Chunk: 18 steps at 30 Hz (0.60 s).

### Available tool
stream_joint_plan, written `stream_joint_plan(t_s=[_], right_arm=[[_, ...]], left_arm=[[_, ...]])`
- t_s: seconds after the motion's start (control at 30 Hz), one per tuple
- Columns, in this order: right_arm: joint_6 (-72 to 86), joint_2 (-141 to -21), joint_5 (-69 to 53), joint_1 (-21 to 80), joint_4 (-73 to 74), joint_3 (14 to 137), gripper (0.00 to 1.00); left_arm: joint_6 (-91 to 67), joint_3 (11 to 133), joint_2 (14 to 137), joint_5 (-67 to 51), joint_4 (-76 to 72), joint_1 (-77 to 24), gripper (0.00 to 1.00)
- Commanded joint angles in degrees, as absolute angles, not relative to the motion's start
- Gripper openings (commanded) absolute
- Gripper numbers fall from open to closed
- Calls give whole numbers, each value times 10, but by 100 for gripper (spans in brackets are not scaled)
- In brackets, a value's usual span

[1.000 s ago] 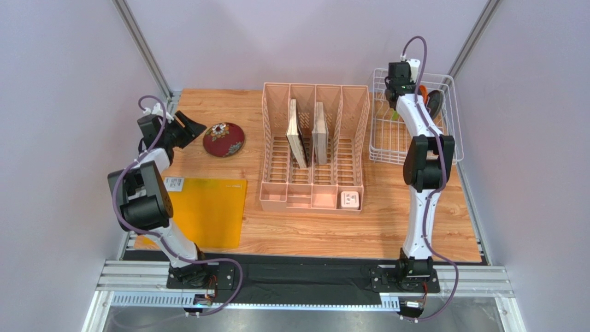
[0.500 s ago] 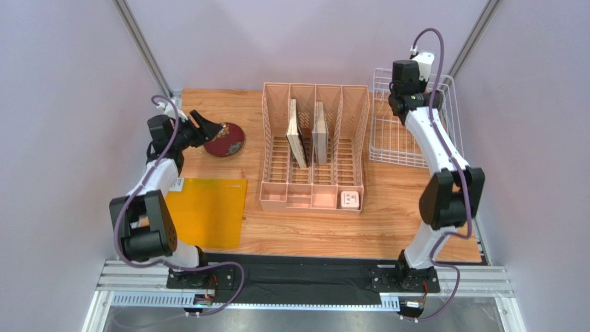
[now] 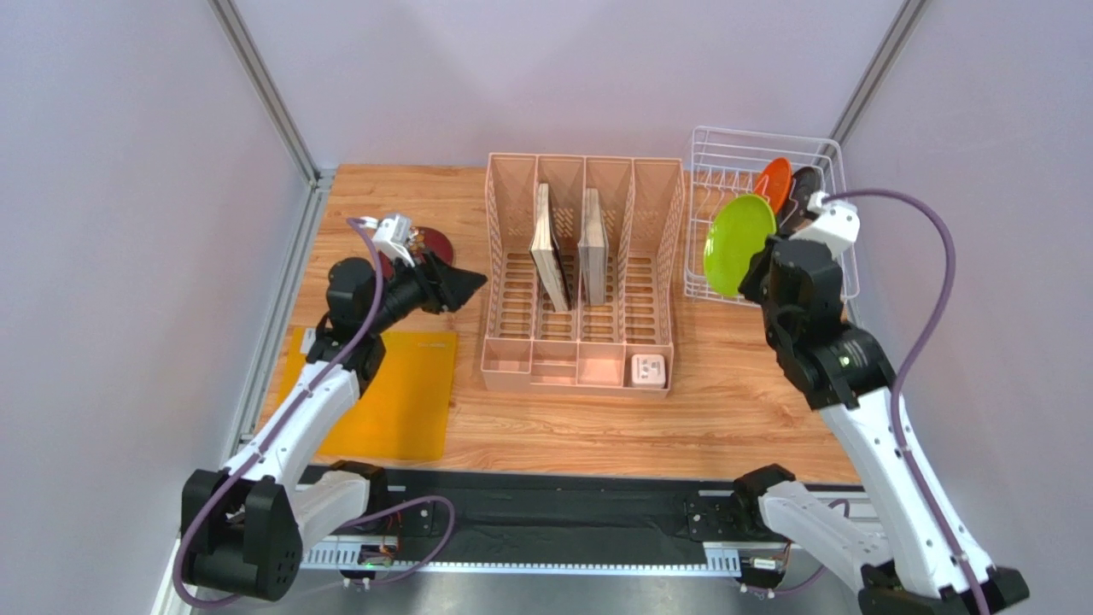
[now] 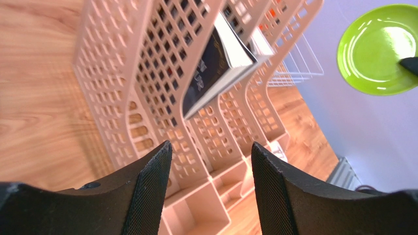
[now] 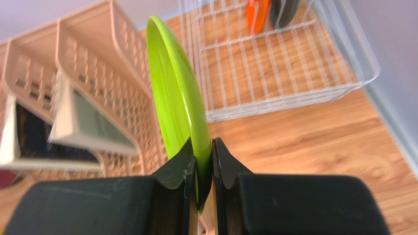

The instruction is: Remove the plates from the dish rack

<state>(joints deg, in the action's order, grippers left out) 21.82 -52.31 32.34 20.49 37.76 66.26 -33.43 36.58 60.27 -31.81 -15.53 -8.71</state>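
Note:
My right gripper is shut on the lower rim of the lime green plate. It holds the plate upright in the air, in front of the white wire dish rack. An orange plate and a dark plate stand in the rack's far right corner. The dark red plate lies on the table at the left, mostly hidden behind my left gripper. That gripper is open and holds nothing, facing the pink organizer; the green plate shows in its view.
A pink slotted organizer with two books upright in it stands mid-table between the arms. A flat yellow mat lies at the front left. Grey walls close in on both sides.
My right arm has drawn back from the rack toward the near side, lifting the green plate out. My left arm has swung right from beside the red plate toward the organizer.

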Motion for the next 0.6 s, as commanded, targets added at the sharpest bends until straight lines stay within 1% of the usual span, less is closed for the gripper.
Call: stream_joint_plan(t_s=[0.0,0.07,0.17,0.23,0.37,0.57], right_arm=[[290,-456,155,214,391,589,0],[316,-439,80,218,366,538,0],[336,-425,19,234,332,496,0],[344,-426,9,255,321,484,0],[363,-432,-60,267,270,448,0],[388,-441,-106,279,214,422,0]], left_arm=[[-373,336,577,-294,-213,-138,67],[-387,313,568,-286,-233,-169,67],[-410,285,560,-255,-271,-212,67],[-426,273,565,-236,-308,-234,67],[-436,249,591,-200,-361,-289,67],[-458,249,656,-183,-427,-328,67]])
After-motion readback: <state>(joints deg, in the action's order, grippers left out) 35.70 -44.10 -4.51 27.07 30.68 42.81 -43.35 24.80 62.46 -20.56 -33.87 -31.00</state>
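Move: The green plate in my right fingers has its middle some 40 cm to the right of my left hand, about 3 cm farther out and 7 cm higher. From my right hand, the open left gripper it is taken to lies about 42 cm left, level ahead and 8 cm lower. The pink organizer stands between, its middle some 19 cm right of my left hand, 4 cm ahead and 14 cm below. The orange plate is about 27 cm ahead of my right hand, 12 cm right, 22 cm down. I swing the green plate left by about 13 cm, down by nearly as much and some 6 cm back, keeping my pinch on its rim. The sinking tails off near the end while my wrist turns counter-clockwise by some 30 degrees and tips down. My left hand comes to meet it, about 10 cm right, drawing back 6 cm and sinking a little, fingers still open, no touch yet. ##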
